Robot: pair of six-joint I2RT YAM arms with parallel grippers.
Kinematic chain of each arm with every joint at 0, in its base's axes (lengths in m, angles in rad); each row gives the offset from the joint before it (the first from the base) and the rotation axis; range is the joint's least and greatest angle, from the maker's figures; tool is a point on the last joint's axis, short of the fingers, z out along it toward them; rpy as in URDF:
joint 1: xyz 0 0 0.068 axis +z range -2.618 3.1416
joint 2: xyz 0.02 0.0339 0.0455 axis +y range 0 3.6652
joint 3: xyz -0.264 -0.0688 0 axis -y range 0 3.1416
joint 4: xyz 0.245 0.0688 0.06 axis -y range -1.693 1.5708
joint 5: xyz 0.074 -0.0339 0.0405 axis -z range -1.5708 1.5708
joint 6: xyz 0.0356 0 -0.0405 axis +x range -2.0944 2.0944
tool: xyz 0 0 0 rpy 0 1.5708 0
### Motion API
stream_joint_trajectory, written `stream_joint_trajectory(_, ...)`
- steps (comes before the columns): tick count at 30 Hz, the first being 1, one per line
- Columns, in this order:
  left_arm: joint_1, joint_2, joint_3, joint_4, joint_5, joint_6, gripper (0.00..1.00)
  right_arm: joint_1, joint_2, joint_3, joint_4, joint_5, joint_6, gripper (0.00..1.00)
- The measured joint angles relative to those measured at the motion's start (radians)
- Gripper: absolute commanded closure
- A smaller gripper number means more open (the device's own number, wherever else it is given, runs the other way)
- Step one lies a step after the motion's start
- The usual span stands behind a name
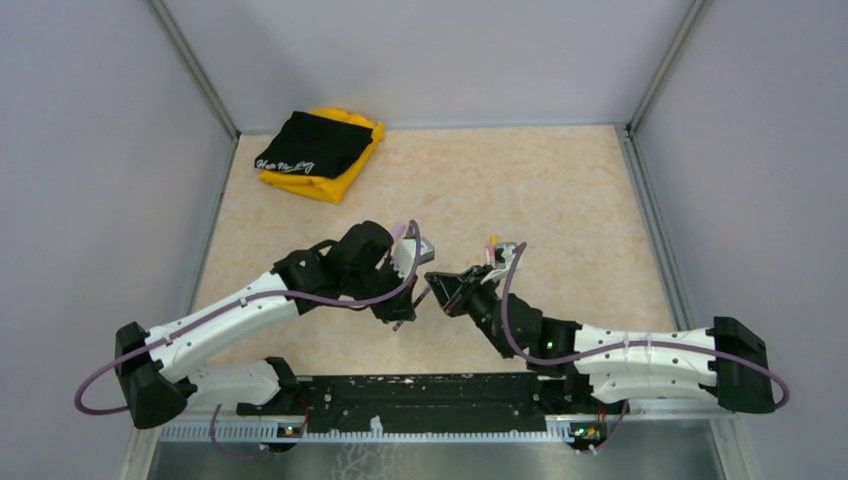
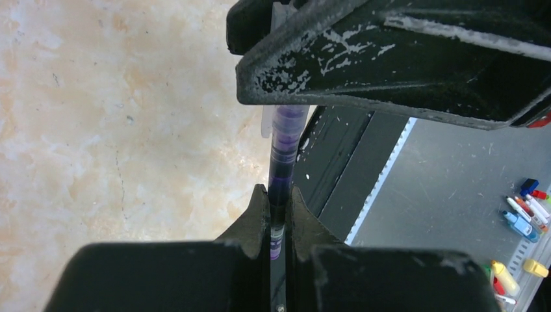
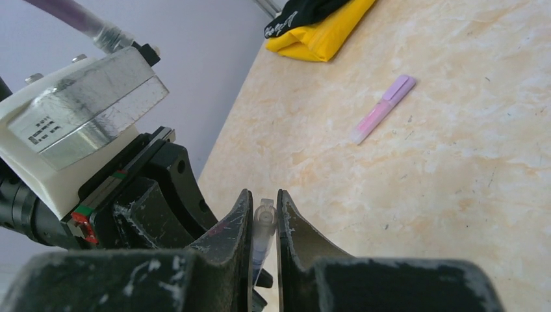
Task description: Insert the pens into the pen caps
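A thin dark pen (image 2: 283, 162) with a purple section is pinched between the fingers of my left gripper (image 2: 278, 192), which is shut on it. Its far end sits inside a translucent pale pen cap (image 2: 289, 120). That cap (image 3: 265, 211) is clamped in my right gripper (image 3: 264, 198). The two grippers meet tip to tip over the middle of the table (image 1: 420, 298). A pink pen wearing a lilac cap (image 3: 382, 109) lies flat on the table beyond them. A small orange-yellow piece (image 1: 492, 243) shows beside the right wrist.
A folded yellow and black cloth (image 1: 320, 150) lies at the far left corner. Grey walls close in the table on three sides. A black rail (image 1: 420, 395) runs along the near edge. Several coloured markers (image 2: 523, 218) lie on the grey surface beyond that edge.
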Motion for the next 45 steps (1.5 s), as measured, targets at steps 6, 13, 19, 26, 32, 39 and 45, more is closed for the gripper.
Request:
stream_joint_trajectory(6,0.0,0.0,0.0,0.013,0.007,0.009,1.0,0.025,-0.027,0.05,-0.126,0.038,-0.023,1.0)
stream_joint_trajectory(13,0.001,-0.015,0.0,0.253,0.084,0.024,1.0,-0.002,-0.089,0.308,-0.428,0.049,-0.161,0.88)
stream_joint_trajectory(19,0.008,-0.034,-0.003,0.435,0.129,0.023,1.0,-0.024,-0.08,0.455,-0.552,-0.01,-0.226,0.74)
stream_joint_trajectory(26,0.025,-0.05,0.002,0.57,0.12,0.038,1.0,-0.024,-0.043,0.567,-0.657,-0.079,-0.289,0.62)
stream_joint_trajectory(32,0.027,-0.078,-0.029,0.594,0.042,0.04,1.0,-0.02,-0.092,0.557,-0.669,-0.098,-0.308,0.6)
stream_joint_trajectory(39,0.029,-0.09,-0.058,0.591,-0.014,0.033,1.0,-0.02,-0.151,0.475,-0.716,-0.069,-0.304,0.61)
stream_joint_trajectory(45,0.029,-0.09,-0.059,0.591,0.015,0.034,1.0,-0.03,-0.132,0.485,-0.814,0.072,-0.252,0.61)
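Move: The left fingers already hold the purple pen's lower end, and its cap, pinched in the right fingers, sits about 3 cm ahead, 4 cm right and 4 cm above the left hand. From the right hand the pen's middle is roughly 2 cm back, 3 left and 3 below. On the table some 20 cm below the right hand, the pink pen lies about 24 cm ahead and 7 left, the yellow cap about 21 ahead and 16 right. The right fingers still pinch the cap as both hands lift the joined pen together, then open to a moderate gap and let go after about 8 cm of rise; that hand climbs a little more, then sinks some 5 cm and shifts right, off the pen. The left keeps its grip, rising about 12 cm overall and going 5 cm right and forward, fingertips tilting up some 35 degrees to near level. ##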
